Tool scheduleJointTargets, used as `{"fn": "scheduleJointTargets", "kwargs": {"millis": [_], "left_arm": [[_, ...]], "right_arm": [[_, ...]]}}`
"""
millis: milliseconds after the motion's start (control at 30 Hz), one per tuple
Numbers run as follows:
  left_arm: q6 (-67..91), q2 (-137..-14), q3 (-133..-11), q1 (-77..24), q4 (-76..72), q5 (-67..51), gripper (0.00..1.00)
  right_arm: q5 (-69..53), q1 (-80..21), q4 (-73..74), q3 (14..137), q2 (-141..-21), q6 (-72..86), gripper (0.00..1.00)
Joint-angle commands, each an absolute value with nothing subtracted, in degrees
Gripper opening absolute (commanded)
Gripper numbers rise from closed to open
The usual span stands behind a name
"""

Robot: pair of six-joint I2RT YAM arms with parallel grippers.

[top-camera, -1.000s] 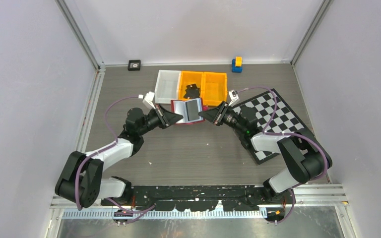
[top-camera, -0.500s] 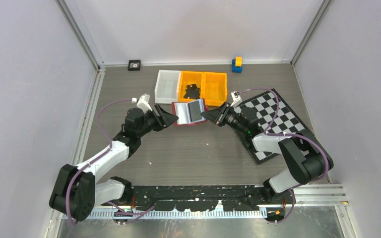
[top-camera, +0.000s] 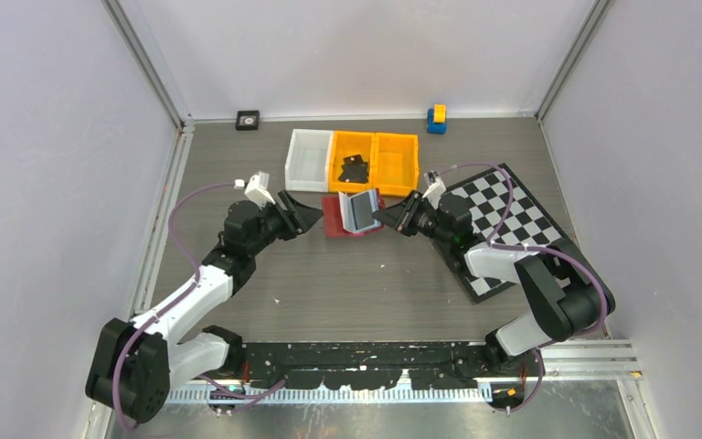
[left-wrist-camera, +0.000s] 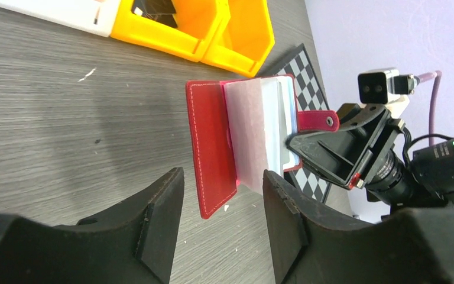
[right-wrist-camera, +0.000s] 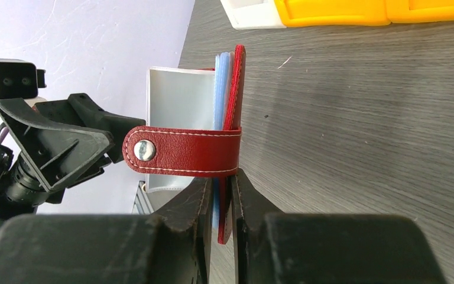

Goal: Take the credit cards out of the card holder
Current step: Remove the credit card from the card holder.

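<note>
The red card holder (top-camera: pixel 355 213) hangs open between the two arms at mid-table. My right gripper (top-camera: pixel 386 217) is shut on its right cover and the pale clear sleeves (right-wrist-camera: pixel 220 89), just below the snap tab (right-wrist-camera: pixel 183 151). In the left wrist view the free left cover (left-wrist-camera: pixel 211 148) slopes down toward the table, and the sleeves (left-wrist-camera: pixel 251 136) fan out beside it. My left gripper (top-camera: pixel 306 212) stands open a little to the left of the holder and touches nothing. A dark card shows in the holder's right-hand sleeve.
A white bin (top-camera: pixel 309 158) and two orange bins (top-camera: pixel 395 163) stand behind the holder, one holding a black object (top-camera: pixel 354 167). A chequered board (top-camera: pixel 503 215) lies under the right arm. A blue-and-yellow block (top-camera: pixel 436 118) and a small black item (top-camera: pixel 248 119) sit at the back wall.
My left gripper opened, let go of the holder's left side and drew back to the left. The right gripper kept its grip and the holder has sagged down on its left side and partly folded.
</note>
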State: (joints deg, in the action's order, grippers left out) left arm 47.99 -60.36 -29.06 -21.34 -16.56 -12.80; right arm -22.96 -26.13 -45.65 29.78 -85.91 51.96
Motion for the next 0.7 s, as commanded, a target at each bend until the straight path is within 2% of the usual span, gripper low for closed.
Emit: {"fn": "scheduleJointTargets", "kwargs": {"millis": [0, 100, 200, 300, 400, 567, 667], "left_arm": [[48.2, -62.5, -28.8, -21.2, -24.7, -18.4, 0.53], [48.5, -62.5, -28.5, -21.7, -27.3, -19.4, 0.52], [46.9, -63.0, -30.7, -25.9, -26.1, -15.0, 0.46], [43.3, -65.5, -38.7, -31.8, -16.0, -11.2, 0.39], [40.0, -69.6, -47.7, -35.2, -9.5, -9.6, 0.38], [39.4, -78.8, -51.5, -35.1, -10.3, -14.9, 0.12], [40.9, -84.2, -52.7, -34.2, -10.6, -18.6, 0.00]], "right_arm": [[-22.5, -26.1, -46.9, 33.0, -86.3, 50.8, 0.00], [-21.2, -26.1, -43.8, 33.7, -86.4, 49.7, 0.00], [-19.7, -26.3, -40.0, 35.2, -86.9, 47.9, 0.01], [-19.3, -26.6, -38.8, 36.0, -87.9, 47.4, 0.01], [-19.2, -26.6, -38.7, 35.8, -87.7, 47.2, 0.00], [-19.2, -26.8, -38.8, 35.6, -87.1, 47.0, 0.00], [-19.3, -26.8, -39.6, 35.3, -86.9, 46.7, 0.01]]}}
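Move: The card in the open holder's clear pocket is about 11 cm to the left hand's right, level with it forward and some 3 cm lower. The holder's red flap comes first, about 5 cm right and 1 cm back. The yellow bin of dark cards sits about 12 cm ahead, 9 cm right and 17 cm down; the white bin is 12 cm ahead, 1 cm left, equally low. From the right hand, the pocketed card is roughly 4 cm left and 1 cm ahead. The right fingers keep their pinch on the holder's right edge and lower it nearly 3 cm, easing slightly forward. The empty left hand sweeps about 12 cm right towards the pocketed card, climbing midway over the red flap and dipping a little at the end, while it swings some 15 degrees clockwise and its half-open fingers close. Contact with the card can't be seen. ##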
